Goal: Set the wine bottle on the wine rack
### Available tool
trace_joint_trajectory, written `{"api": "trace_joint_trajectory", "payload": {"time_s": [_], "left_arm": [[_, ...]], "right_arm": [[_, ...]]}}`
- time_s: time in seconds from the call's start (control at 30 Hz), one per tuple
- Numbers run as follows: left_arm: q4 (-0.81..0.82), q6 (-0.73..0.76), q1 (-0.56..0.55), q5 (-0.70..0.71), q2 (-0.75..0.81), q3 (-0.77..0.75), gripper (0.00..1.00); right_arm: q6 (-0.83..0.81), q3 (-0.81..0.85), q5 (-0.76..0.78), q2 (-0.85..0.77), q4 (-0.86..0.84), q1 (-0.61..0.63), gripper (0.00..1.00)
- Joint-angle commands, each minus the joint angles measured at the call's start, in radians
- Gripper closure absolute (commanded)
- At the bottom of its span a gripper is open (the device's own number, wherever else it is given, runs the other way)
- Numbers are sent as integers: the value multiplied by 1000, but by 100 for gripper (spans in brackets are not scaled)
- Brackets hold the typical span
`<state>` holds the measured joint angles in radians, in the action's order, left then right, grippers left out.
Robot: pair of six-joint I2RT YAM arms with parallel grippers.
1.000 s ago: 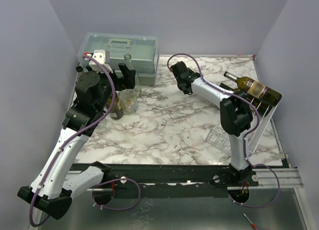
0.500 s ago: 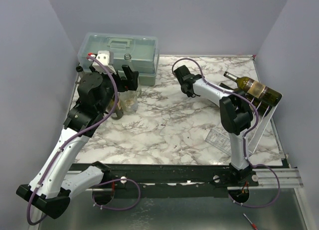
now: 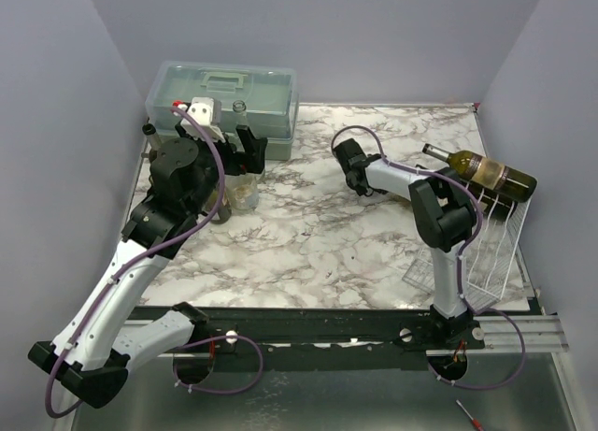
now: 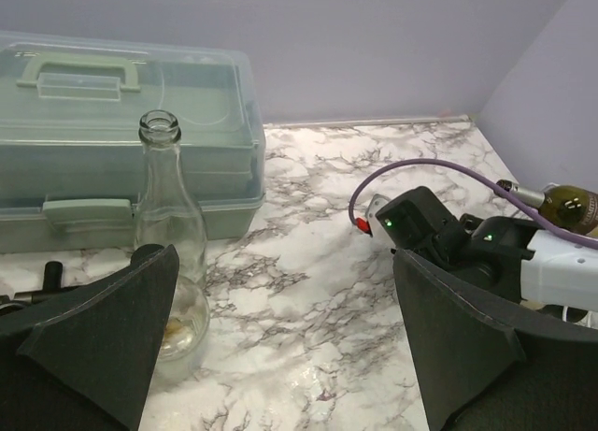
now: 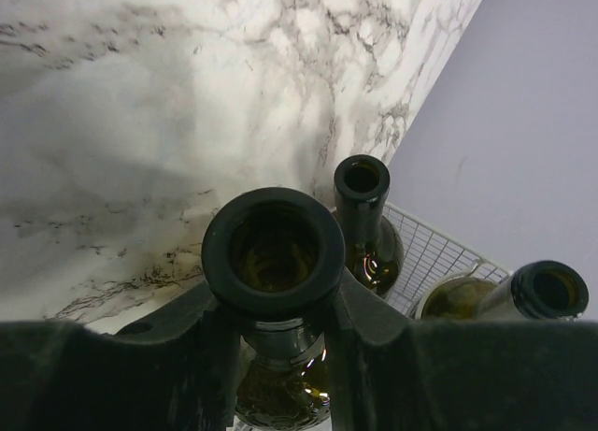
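Observation:
In the right wrist view my right gripper (image 5: 280, 330) is shut on the neck of a dark green wine bottle (image 5: 273, 249), whose open mouth faces the camera. Beyond it the white wire wine rack (image 5: 437, 255) holds two more dark bottles, one (image 5: 363, 190) behind the held one and one (image 5: 549, 291) at the right. From above, the right gripper (image 3: 355, 174) is mid-table, and the arm hides the held bottle. A labelled bottle (image 3: 481, 169) lies across the top of the wine rack (image 3: 495, 258). My left gripper (image 3: 248, 150) (image 4: 285, 356) is open and holds nothing.
A translucent grey-green toolbox (image 3: 224, 94) (image 4: 112, 132) stands at the back left. A clear glass bottle (image 4: 166, 216) stands in front of it, just beyond my left fingers. A dark bottle (image 3: 220, 207) sits under the left arm. Purple walls close in both sides.
The right gripper has drawn right and nearer, toward the rack. The rack and its labelled bottle have shifted. The left gripper has edged to the right, still open.

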<state>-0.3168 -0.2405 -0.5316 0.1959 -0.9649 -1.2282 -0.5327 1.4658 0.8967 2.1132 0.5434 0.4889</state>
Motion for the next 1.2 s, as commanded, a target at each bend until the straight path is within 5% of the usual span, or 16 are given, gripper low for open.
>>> {"api": "trace_joint_trajectory", "payload": {"time_s": [0.0,0.17,0.43,1.17], "left_arm": [[-4,17,-21,28,9,-5,1],[-4,17,-27,27,8,-5,1],[-4,18,-39,30,2,-4,1],[-4,23,-81,40,18,-4,1]], "right_arm": [[-75,-60,143,-20,-13,-21,99],[-208,-144,163,-55,-174,-15,99],[-91,-100,166,-84,12,23,99],[-231,-414,150,-253,-218,-35,99]]}}
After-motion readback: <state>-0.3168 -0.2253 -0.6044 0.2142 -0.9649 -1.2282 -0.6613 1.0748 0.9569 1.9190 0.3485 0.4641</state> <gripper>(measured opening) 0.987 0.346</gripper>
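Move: The right hand already holds the wine bottle by its neck, body pointing away towards the rack. The near, free part of the wine rack lies some 20 cm to its right, 7 cm back and about 8 cm lower. The upper rack bottle is roughly 22 cm right and 2 cm ahead, about level in height; the lower rack bottle 17 cm right, 2 cm ahead, 5 cm below. From the empty left hand, that rack part is about 52 cm right, 7 cm ahead and 40 cm down. Back and to the right, the right hand carries the wine bottle about 6 cm back and 5 cm right towards the near part of the rack, first dipping a little, then rising slightly before the main sweep. The wrist rolls some 5 to 10 degrees, left side down; the fingers keep their pinch on the neck while the bottle's body seems to bear on the rack. The open left hand drifts 2 cm right. ##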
